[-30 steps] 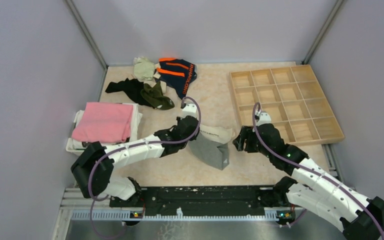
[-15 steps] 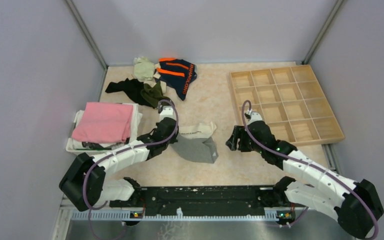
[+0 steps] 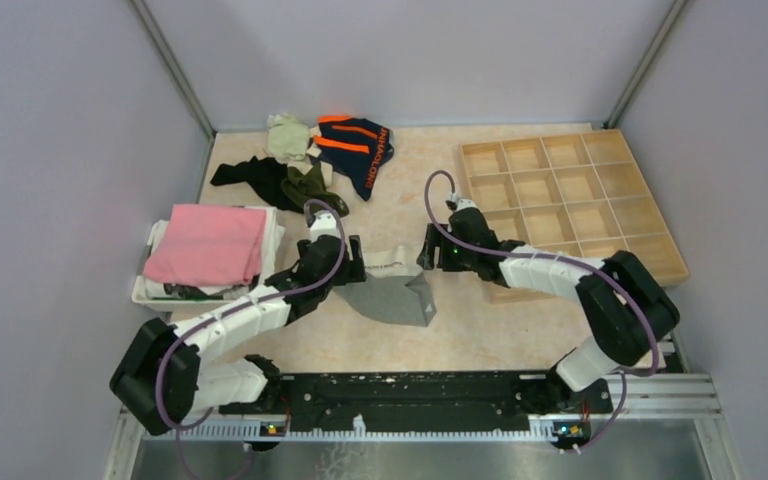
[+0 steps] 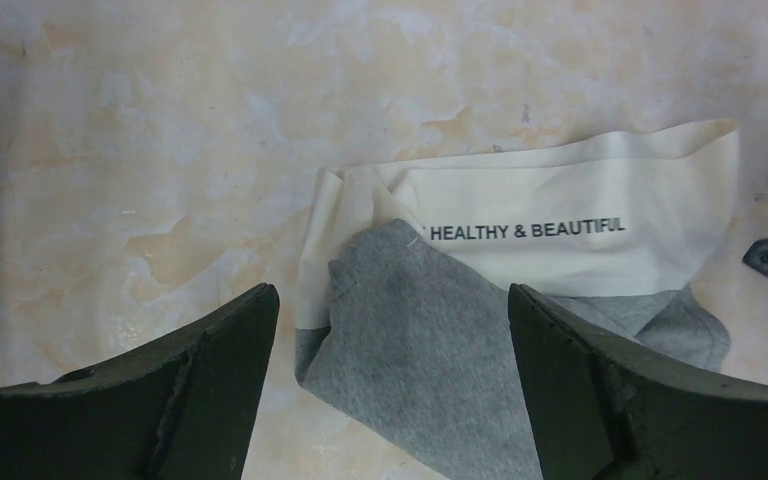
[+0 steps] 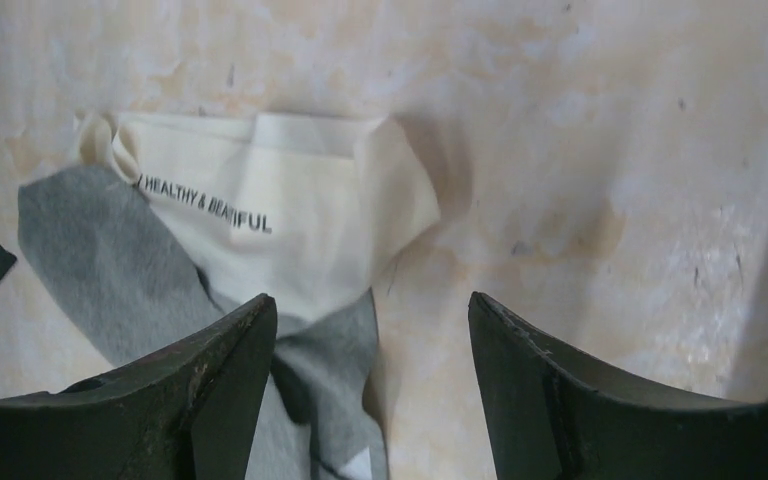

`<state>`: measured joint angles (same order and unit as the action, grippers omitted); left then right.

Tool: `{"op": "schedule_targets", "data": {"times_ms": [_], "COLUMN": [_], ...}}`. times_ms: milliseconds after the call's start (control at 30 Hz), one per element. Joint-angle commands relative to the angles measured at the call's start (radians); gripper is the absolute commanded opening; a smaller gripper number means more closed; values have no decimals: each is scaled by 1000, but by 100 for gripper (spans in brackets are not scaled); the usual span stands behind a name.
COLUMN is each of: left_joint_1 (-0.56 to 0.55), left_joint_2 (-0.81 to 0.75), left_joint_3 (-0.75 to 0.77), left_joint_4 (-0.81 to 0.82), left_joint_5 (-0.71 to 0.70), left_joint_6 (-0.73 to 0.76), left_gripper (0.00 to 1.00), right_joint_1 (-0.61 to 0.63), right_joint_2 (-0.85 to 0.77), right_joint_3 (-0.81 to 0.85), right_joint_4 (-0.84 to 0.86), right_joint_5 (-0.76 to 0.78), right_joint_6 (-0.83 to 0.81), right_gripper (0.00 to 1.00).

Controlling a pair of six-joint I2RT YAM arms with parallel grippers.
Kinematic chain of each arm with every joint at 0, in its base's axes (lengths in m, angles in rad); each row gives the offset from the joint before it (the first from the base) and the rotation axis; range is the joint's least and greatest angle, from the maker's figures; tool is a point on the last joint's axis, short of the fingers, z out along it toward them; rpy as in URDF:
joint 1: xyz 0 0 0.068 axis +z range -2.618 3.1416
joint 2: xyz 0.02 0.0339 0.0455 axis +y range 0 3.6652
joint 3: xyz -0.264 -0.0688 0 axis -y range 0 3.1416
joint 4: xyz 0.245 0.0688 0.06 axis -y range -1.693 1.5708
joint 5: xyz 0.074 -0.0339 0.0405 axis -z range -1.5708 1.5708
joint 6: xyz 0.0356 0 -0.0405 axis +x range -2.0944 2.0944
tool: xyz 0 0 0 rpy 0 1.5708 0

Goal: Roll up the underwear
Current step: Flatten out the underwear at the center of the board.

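Note:
The grey underwear (image 3: 392, 298) lies crumpled on the table, its cream waistband (image 4: 560, 200) printed "HEALTHY & BEAUTIFUL" turned up at the far side. A grey flap (image 4: 430, 340) is folded over the band's left end. My left gripper (image 3: 353, 262) hovers open at the garment's left edge, the jaws (image 4: 390, 295) wide apart above the cloth and holding nothing. My right gripper (image 3: 425, 252) is open at the garment's right edge (image 5: 370, 300), also empty. More underwear lies at the back left: navy with orange stripes (image 3: 355, 145), olive green (image 3: 312, 190) and a dark pair (image 3: 250, 175).
A folded pink cloth (image 3: 207, 243) rests on a white stack (image 3: 150, 290) at the left. A wooden tray (image 3: 570, 200) with several compartments stands at the right, close behind my right arm. A pale garment (image 3: 285, 138) lies by the back wall.
My left gripper dragged the grey underwear to the left, then opened and let it go. My right arm swung left toward the garment's right edge.

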<state>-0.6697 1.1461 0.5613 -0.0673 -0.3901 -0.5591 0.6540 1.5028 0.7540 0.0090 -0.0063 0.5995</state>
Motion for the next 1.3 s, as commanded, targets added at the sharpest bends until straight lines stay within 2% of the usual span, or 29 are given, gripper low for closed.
{"op": "schedule_targets", "data": {"times_ms": [0, 233, 300, 367, 467, 600, 667, 767, 967, 1067, 1267], "left_joint_1": [27, 61, 67, 75, 85, 92, 94, 94, 94, 94, 93], "left_joint_2": [91, 224, 254, 282, 318, 328, 304, 231, -54, -201, -411], "left_joint_3": [41, 44, 47, 56, 66, 77, 80, 83, 31, -17, -93], "left_joint_4": [32, 111, 131, 142, 161, 172, 179, 187, 266, 332, 408], "left_joint_5": [-11, 38, 46, 56, 81, 106, 127, 186, 344, 383, 574], "left_joint_6": [-6, -5, -4, -1, 10, 22, 32, 63, 116, 106, 116], "left_gripper": [91, 88, 84, 77, 59, 30, 17, 0, 0, 0, 0], "right_joint_1": [-42, -71, -72, -73, -72, -72, -73, -72, -73, -72, -72], "right_joint_2": [109, 247, 275, 293, 287, 217, 135, -4, -329, -478, -724], "right_joint_3": [91, 170, 189, 203, 191, 136, 97, 49, -2, -5, 22], "right_joint_4": [80, 87, 92, 95, 114, 166, 203, 237, 182, 105, -84], "right_joint_5": [-4, -50, -73, -93, -108, -121, -132, -155, -168, -159, -183], "right_joint_6": [-30, -53, -68, -81, -90, -109, -124, -164, -242, -267, -299], "right_gripper": [70, 68, 62, 51, 27, 6, 0, 0, 0, 0, 0]}}
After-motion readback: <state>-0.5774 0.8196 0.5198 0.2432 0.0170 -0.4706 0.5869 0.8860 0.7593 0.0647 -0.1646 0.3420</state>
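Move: The left end of the underwear's waistband lies about 2 cm ahead of the left hand, level sideways and 7 cm below. The green garment is some 15 cm ahead and 5 cm left of that hand, the laundry basket 4 cm ahead and 25 cm left. From the right hand, the waistband's right end is about 5 cm ahead, 2 cm left and 4 cm down; the wooden tray's middle stands 15 cm ahead and 26 cm right. Down first, on both sides: the left hand sinks about 6.5 cm and edges forward, while the right reaches forward 5 cm, slightly down and left. Their open fingers shut and pinch the waistband's two ends, then both hands lift over 20 cm, drawing back and shifting a little right, the wrists tipping the fingers upward. ##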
